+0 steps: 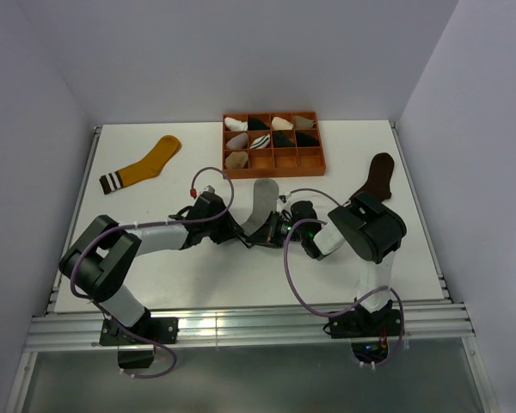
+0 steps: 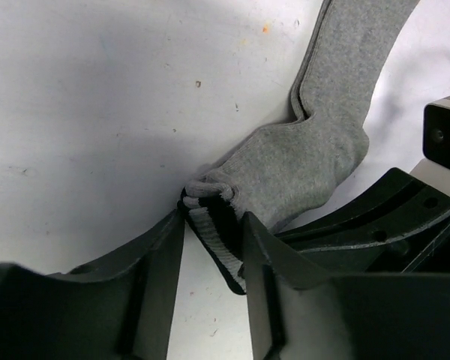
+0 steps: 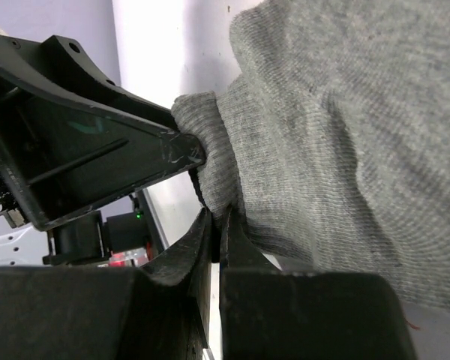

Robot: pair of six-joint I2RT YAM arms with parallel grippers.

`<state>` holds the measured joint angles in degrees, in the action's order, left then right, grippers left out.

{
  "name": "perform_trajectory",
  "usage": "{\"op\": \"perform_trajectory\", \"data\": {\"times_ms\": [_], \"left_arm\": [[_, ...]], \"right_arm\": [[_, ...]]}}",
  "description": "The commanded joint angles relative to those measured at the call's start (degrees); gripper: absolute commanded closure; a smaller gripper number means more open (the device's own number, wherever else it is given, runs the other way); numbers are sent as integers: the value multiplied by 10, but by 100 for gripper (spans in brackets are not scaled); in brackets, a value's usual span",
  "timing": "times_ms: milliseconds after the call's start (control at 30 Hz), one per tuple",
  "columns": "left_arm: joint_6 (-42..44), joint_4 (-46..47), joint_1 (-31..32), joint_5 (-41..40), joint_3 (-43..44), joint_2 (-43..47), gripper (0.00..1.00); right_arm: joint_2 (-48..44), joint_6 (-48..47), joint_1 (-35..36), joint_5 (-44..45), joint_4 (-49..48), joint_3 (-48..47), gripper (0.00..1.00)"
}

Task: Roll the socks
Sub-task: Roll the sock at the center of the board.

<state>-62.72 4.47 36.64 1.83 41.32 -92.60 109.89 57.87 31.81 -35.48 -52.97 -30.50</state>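
Observation:
The grey sock (image 1: 262, 205) lies mid-table between my two arms, its toe pointing away. In the left wrist view its black-and-white striped cuff (image 2: 214, 225) sits between my left gripper's (image 2: 214, 216) jaws. It leans on the right finger (image 2: 266, 262), and bare table shows beside the left one. My right gripper (image 3: 217, 219) is shut, pinching a fold of the grey sock (image 3: 345, 135) near the cuff. The two grippers meet there in the top view, left (image 1: 243, 236) and right (image 1: 272, 231). The mustard-yellow sock (image 1: 146, 163) lies flat at the far left. The dark brown sock (image 1: 380, 176) lies at the far right.
An orange compartment tray (image 1: 320, 148) with small white, black and beige sock bundles stands at the back, just beyond the grey sock. White walls close in the table on three sides. The right arm's elbow (image 1: 374, 228) sits close to the brown sock.

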Motion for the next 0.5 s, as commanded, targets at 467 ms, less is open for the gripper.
{"op": "perform_trajectory", "data": {"times_ms": [467], "left_arm": [[32, -92, 26, -58, 60, -43, 98]], "right_arm": [[-146, -156, -4, 78, 298, -44, 68]]}}
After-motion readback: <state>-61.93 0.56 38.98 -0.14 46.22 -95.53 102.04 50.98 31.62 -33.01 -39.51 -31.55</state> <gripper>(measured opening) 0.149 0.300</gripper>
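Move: The rolled, striped cuff of the grey sock is right at the left hand's half-open fingertips, about 1 cm to its right and level in height. The right hand still pinches that same roll, its middle roughly 1 cm to the left. From the left hand, the flat toe end lies some 16 cm ahead and 6 cm right, and the sock box about 27 cm ahead and 8 cm right, both near table height. The left hand edges about 1.5 cm to its right onto the rolled cuff while its fingers close from nearly half open to almost shut, pinching the roll low over the board, with barely any turn of the wrist. Once that grip is nearly closed, the shut right fingers open to about a third, let go of the roll and start backing off, some 1 cm to the right and 1 cm up, tipping slightly down. ##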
